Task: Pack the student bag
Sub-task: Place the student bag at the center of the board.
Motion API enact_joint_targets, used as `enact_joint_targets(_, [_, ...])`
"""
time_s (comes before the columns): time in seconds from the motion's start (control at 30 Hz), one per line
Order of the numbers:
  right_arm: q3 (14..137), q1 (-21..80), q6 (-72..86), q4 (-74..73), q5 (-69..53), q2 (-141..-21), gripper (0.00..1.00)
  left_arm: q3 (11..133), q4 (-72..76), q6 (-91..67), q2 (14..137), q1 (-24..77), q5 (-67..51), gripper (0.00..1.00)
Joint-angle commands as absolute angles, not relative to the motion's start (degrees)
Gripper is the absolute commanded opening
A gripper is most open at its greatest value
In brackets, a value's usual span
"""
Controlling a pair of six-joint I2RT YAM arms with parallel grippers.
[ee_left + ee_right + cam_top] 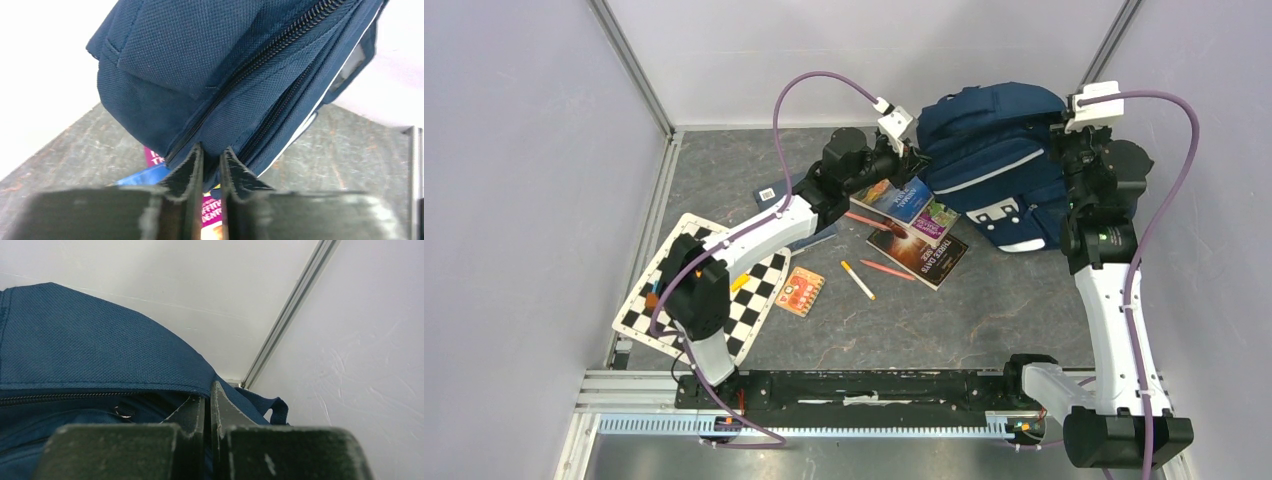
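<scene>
The student bag point(994, 160), navy blue with grey stripes and a white buckle patch, is held up at the back right of the table. My left gripper point(911, 155) is at its left end. In the left wrist view this gripper point(212, 152) is shut on a fold of the bag's fabric point(220, 100) between two zippers. My right gripper point(1066, 150) is at the bag's right side. In the right wrist view it point(207, 392) is shut on the fabric edge of the bag point(100, 350), just above a zipper line with a dark gap under it.
Three books point(914, 228) lie fanned out just left of the bag. Pencils and a pen point(858, 279) lie near them, with an orange card point(799, 291) beside. A checkerboard point(686, 290) sits at the left under the left arm. Walls close in behind and to the right.
</scene>
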State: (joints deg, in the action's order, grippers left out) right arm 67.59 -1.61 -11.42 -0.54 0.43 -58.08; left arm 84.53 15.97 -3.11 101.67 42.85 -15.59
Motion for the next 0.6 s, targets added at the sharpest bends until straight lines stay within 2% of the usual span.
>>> enact_joint_targets(0.0, [71.00, -1.41, -11.69, 10.10, -2.15, -54.58, 0.00, 87.54, 17.09, -2.45, 99.12, 42.89, -18.73, 0.06])
enact_joint_targets(0.03, [71.64, -1.47, -12.90, 9.46, -1.60, -54.73, 0.00, 87.60, 17.27, -2.54, 97.85, 42.89, -18.45, 0.02])
enact_joint_targets(0.2, [75.87, -1.41, -16.31, 6.73, 3.77, -54.49, 0.00, 96.08, 12.14, -4.45, 91.15, 42.96, -23.74, 0.02])
enact_joint_targets(0.33, [76.51, -1.44, -13.68, 6.34, 0.26, -53.34, 0.00, 104.40, 2.72, -5.17, 88.42, 42.98, -26.01, 0.02])
enact_joint_targets(0.57, [70.29, -1.43, -9.66, 6.07, -8.66, -52.95, 0.00, 103.44, -6.16, -8.60, 78.65, 42.98, -25.50, 0.02])
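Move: The left fingers are already at the student bag's near upper left edge; its middle lies about 19 cm to this hand's right, 2 cm ahead and 8 cm lower. Under the left hand, some 31 cm down, the Animal Farm book is about 6 cm ahead and 2 cm right, and the Three Days book 5 cm back and 4 cm right. The right hand still grips the bag's upper right side; the board's centre is about 32 cm left of it, 4 cm back and 43 cm below. The left fingers finish closing and pinch the edge of the bag's left side, then after a brief hold carry it up about 17 cm, back some 9 cm and a little left, picking up speed. The right keeps its shut grip on the other side and follows, rising some 6 cm and easing back about 4 cm while its fingertips tilt up roughly 10 degrees. ##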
